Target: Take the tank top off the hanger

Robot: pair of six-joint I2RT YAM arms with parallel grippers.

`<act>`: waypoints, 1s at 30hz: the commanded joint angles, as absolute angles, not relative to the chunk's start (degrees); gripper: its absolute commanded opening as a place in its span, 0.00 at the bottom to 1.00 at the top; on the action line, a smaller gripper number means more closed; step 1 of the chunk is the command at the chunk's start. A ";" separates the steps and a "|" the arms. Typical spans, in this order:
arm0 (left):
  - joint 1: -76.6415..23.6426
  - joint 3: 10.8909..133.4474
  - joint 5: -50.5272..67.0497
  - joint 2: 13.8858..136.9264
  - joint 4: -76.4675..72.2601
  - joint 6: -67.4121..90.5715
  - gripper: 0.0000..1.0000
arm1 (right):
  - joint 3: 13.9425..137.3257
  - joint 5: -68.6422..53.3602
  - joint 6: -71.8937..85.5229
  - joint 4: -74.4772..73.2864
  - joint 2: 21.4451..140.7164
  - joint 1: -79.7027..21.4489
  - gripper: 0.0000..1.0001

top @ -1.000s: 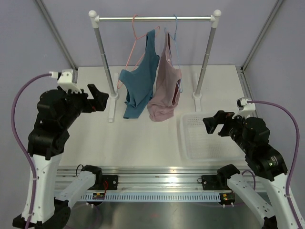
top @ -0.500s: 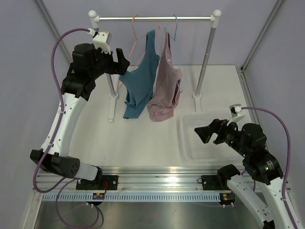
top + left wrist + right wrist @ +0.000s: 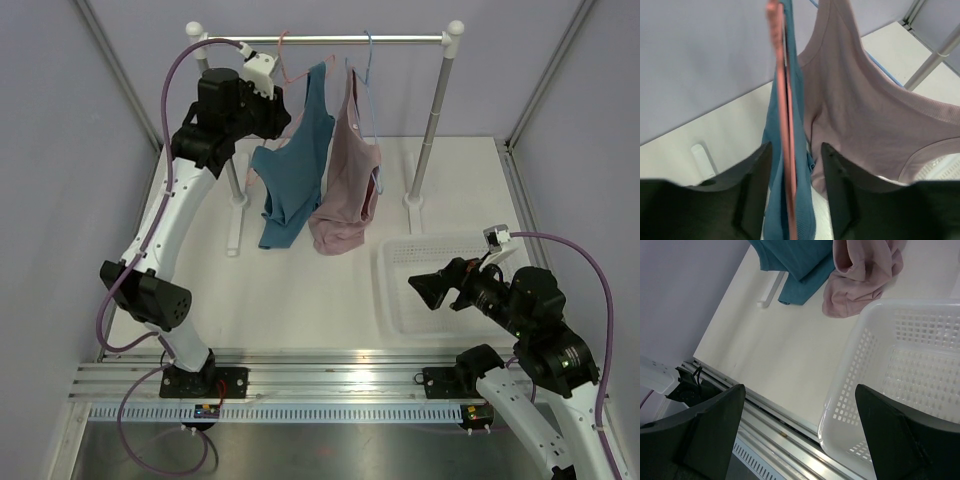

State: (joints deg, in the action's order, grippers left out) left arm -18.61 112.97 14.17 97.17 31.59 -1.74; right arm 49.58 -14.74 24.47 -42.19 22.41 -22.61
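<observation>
The teal tank top [image 3: 295, 170] hangs from the pink hanger [image 3: 283, 62] on the rack rail; its hem drapes onto the table. My left gripper [image 3: 276, 108] is raised to the top's left shoulder. In the left wrist view the hanger's wire [image 3: 785, 100] and the teal strap [image 3: 803, 210] run between the fingers of my left gripper [image 3: 794, 150]. A gap shows on both sides, so it is open around them. My right gripper [image 3: 425, 290] hovers low at the right, wide open and holding nothing [image 3: 800, 395].
A dusty pink tank top [image 3: 345, 190] on a light blue hanger [image 3: 368, 60] hangs right beside the teal one. The rack's posts [image 3: 428, 130] stand on the table. A white perforated basket [image 3: 900, 355] sits under the right arm, near the front rail.
My left arm has swung up from the table's left side to the rack, and its jaws have narrowed around the hanger and teal strap. My right gripper has shifted slightly by the basket.
</observation>
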 commanded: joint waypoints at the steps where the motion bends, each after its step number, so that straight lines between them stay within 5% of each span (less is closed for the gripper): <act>1: -20.91 118.21 11.09 98.35 31.81 -4.66 0.28 | 49.83 -16.44 24.35 -41.49 22.32 -22.94 0.99; 7: -22.24 121.46 5.45 99.76 32.61 -3.43 0.01 | 50.36 -16.00 23.82 -41.75 22.68 -22.94 1.00; 30: -23.12 120.94 -1.58 85.18 40.76 1.84 0.00 | 56.95 -11.52 20.04 -40.61 26.62 -22.94 1.00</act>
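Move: The pink hanger's near arm is right at the left hand, already between its half-open fingers, about 2 cm to the right and 1 cm ahead. The teal tank top hangs some 3 cm ahead, 3 cm right and 14 cm lower; the pink tank top is about 13 cm right, 2 cm ahead and equally low. The rail runs across 4 cm ahead and 13 cm above. From the right hand, that hanger arm is roughly 32 cm ahead, 28 cm left and 11 cm up. The pink hanger's near arm gets pinched as the left hand eases a couple of centimetres right and shuts its fingers on it. Keeping that grip, the hand lifts about 7 cm, then also draws back some 5 cm and goes left, away from the pink tank top, turning about 10 degrees counter-clockwise. ##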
